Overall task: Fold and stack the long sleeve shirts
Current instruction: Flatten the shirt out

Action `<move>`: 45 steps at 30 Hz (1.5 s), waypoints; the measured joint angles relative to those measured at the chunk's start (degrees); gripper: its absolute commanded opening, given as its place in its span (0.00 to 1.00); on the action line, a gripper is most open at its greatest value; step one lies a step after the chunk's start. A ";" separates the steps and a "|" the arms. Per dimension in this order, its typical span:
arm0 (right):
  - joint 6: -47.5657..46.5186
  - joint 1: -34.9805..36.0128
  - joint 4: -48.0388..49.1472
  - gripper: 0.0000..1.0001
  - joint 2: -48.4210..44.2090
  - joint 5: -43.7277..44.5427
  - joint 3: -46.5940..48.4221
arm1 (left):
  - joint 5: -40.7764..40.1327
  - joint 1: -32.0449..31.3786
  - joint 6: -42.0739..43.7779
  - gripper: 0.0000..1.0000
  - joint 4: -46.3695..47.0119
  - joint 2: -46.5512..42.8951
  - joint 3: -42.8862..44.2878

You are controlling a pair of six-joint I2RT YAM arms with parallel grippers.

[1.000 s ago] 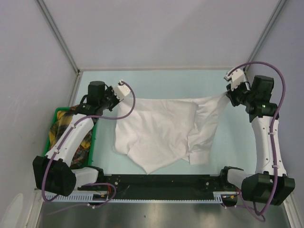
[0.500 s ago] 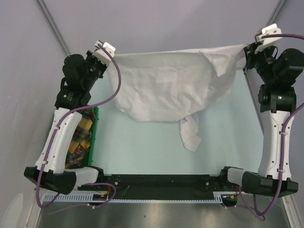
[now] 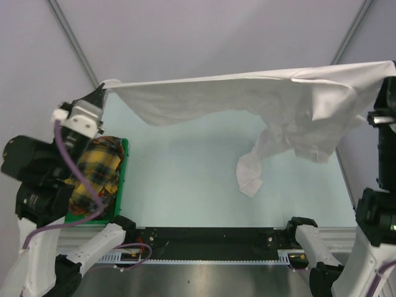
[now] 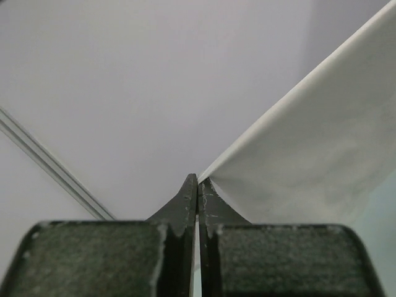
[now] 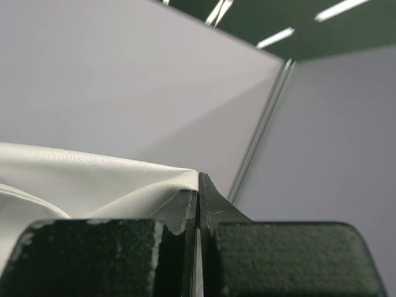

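One long sleeve shirt (image 3: 247,99), white and wrinkled, is held up in the air, stretched wide between both arms above the table. My left gripper (image 3: 103,87) is shut on its left corner; in the left wrist view the fingertips (image 4: 198,180) pinch the cloth edge (image 4: 309,154). My right gripper (image 5: 198,177) is shut on the right corner (image 5: 93,179); in the top view that corner reaches the right edge of the picture and the cloth hides the jaws. One sleeve (image 3: 250,173) hangs down, its end resting on the table.
A green basket (image 3: 124,162) with yellow plaid cloth (image 3: 99,170) stands at the table's left edge, under the left arm. The pale teal table (image 3: 185,179) lies below the shirt. Grey walls and metal posts close in the back and sides.
Both arms have lifted the shirt off the table and pulled it wider apart. It went from lying crumpled to hanging stretched high, with one sleeve trailing down.
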 measured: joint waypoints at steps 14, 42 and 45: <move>-11.23 -0.13 7.87 0.00 8.22 -5.75 4.39 | -4.92 -0.22 -0.42 0.00 1.57 9.44 7.87; -15.23 11.13 -0.52 0.72 71.73 3.08 1.16 | -6.05 13.33 3.04 0.58 10.43 73.29 7.50; -14.03 6.23 -8.50 0.65 69.09 -2.16 3.61 | -3.76 14.49 1.68 0.76 7.78 69.46 4.92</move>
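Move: Both hands still hold the white shirt taut by its corners, high in the air. The strip of table it goes to lies about 33 cm ahead of the left hand and 51 cm down, with the table's far edge some 9 cm beyond and the green bin 25 cm left of the hand, 4 cm back. From the right hand, that strip is about 40 cm ahead, 5 cm left and 57 cm down; a loose sleeve end hangs about 18 cm left, 2 cm ahead. Keeping the shirt pinched by its corners, both hands first swing back and up some 5 to 10 cm, then whip together forward and down towards the far part of the table, roughly 40 cm forward for the left and 50 for the right, dropping more than 50 cm while the fingers tip down steeply. Low over the table near its far edge the forward reach runs out and the fingers open, the right a touch before the left, letting go of the corners as the hands lift a few centimetres. ##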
